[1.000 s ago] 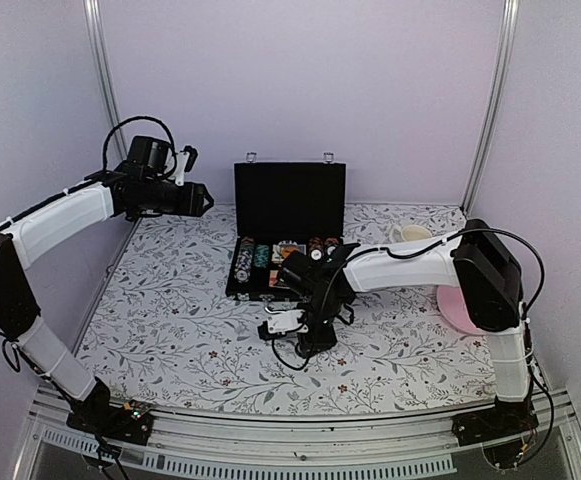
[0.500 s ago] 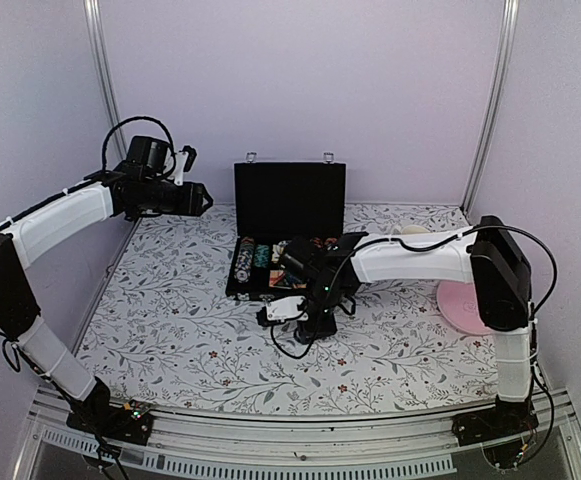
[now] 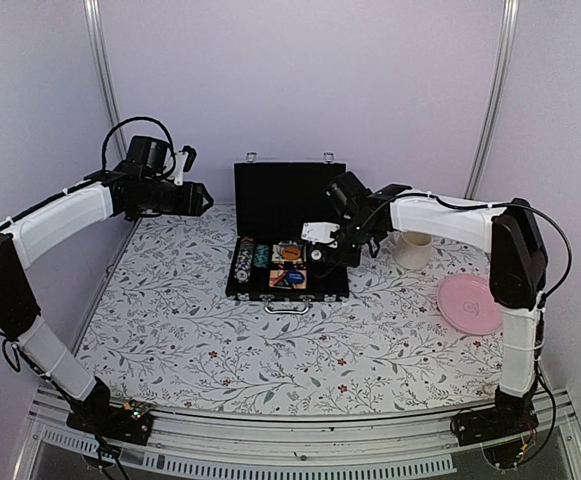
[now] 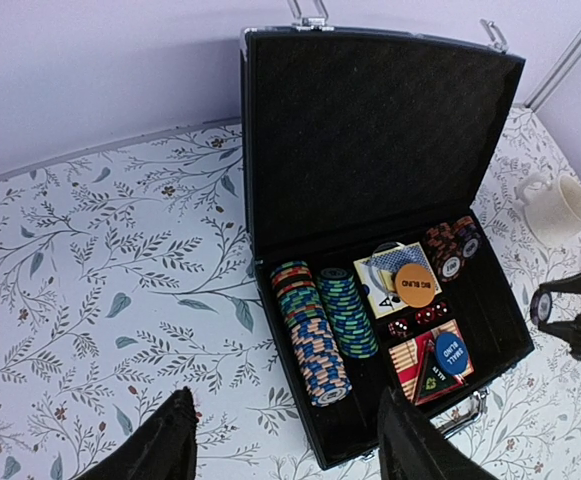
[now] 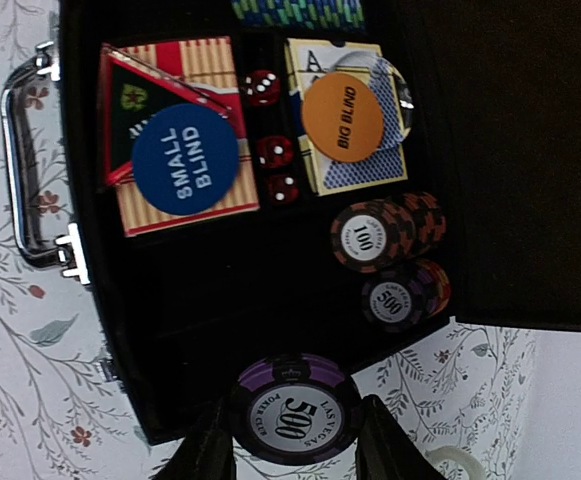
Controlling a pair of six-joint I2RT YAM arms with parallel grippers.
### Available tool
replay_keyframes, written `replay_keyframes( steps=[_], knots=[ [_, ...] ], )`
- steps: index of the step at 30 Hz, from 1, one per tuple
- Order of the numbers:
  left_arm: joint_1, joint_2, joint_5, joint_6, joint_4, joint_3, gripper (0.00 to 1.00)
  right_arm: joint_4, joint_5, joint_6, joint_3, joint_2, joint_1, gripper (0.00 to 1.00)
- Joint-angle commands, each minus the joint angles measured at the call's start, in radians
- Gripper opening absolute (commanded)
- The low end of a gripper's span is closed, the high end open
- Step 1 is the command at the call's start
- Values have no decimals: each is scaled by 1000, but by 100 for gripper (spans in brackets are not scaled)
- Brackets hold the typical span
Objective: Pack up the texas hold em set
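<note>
The black briefcase [image 3: 288, 283] lies open on the table with its lid [image 3: 290, 200] upright. Inside are two long rows of striped poker chips [image 4: 315, 330], two card decks under an orange button [image 4: 415, 285] and a blue button [image 4: 451, 353], red dice [image 4: 415, 320] and a triangle token [image 4: 425, 372]. Short 100 and 500 chip stacks [image 5: 370, 238] sit at the case's right end. My right gripper [image 5: 292, 432] is shut on a purple 500 poker chip [image 5: 290, 410], just over the case's right edge [image 3: 330, 252]. My left gripper [image 4: 285, 450] hangs open and holds nothing, high at the far left [image 3: 202, 198].
A cream mug [image 3: 411, 248] stands right of the case, close behind my right forearm. A pink plate [image 3: 470, 303] lies near the right edge. The case's silver handle [image 3: 288, 306] sticks out toward me. Metal frame posts rise at both back corners.
My right arm rose from the table in front of the case and swung right and back to the case's right end, carrying the purple chip. The left arm has stayed still.
</note>
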Motion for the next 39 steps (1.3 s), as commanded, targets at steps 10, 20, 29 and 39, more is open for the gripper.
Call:
replay_keyframes(
  steps=[10, 20, 29, 39],
  knots=[
    [17, 15, 18, -6, 1, 3, 63, 200, 189, -48, 51, 144, -39, 25],
    [18, 19, 25, -9, -4, 4, 63, 267, 249, -77, 72, 211, -53, 25],
    [26, 22, 40, -13, -4, 4, 63, 294, 257, -103, 77, 246, -76, 26],
    [36, 29, 52, -18, -4, 6, 63, 321, 250, -119, 91, 283, -84, 34]
  ],
)
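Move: The standing row of purple 500 chips, where I'm taking the held 500 chip, lies about 12 cm ahead of my right hand, 3 cm right and 8 cm lower. Level with that row and some 4 cm to its left stands the orange-black 100 row. From my right hand the BIG BLIND disc is roughly 9 cm ahead, 8 left, the SMALL BLIND disc 3 ahead, 6 left, both some 8 cm down. From my left hand the purple row is about 30 cm right, 6 ahead, 21 below. Keeping the purple 500 chip pinched in my right fingers, I carry it about 10 cm forward and 7 cm down into the case's far right corner, drifting slightly right, towards the near end of the purple row. I start nearly level, slope down, flatten out, then dip once more, tilting the fingers forward and up some 15 degrees as I go. ##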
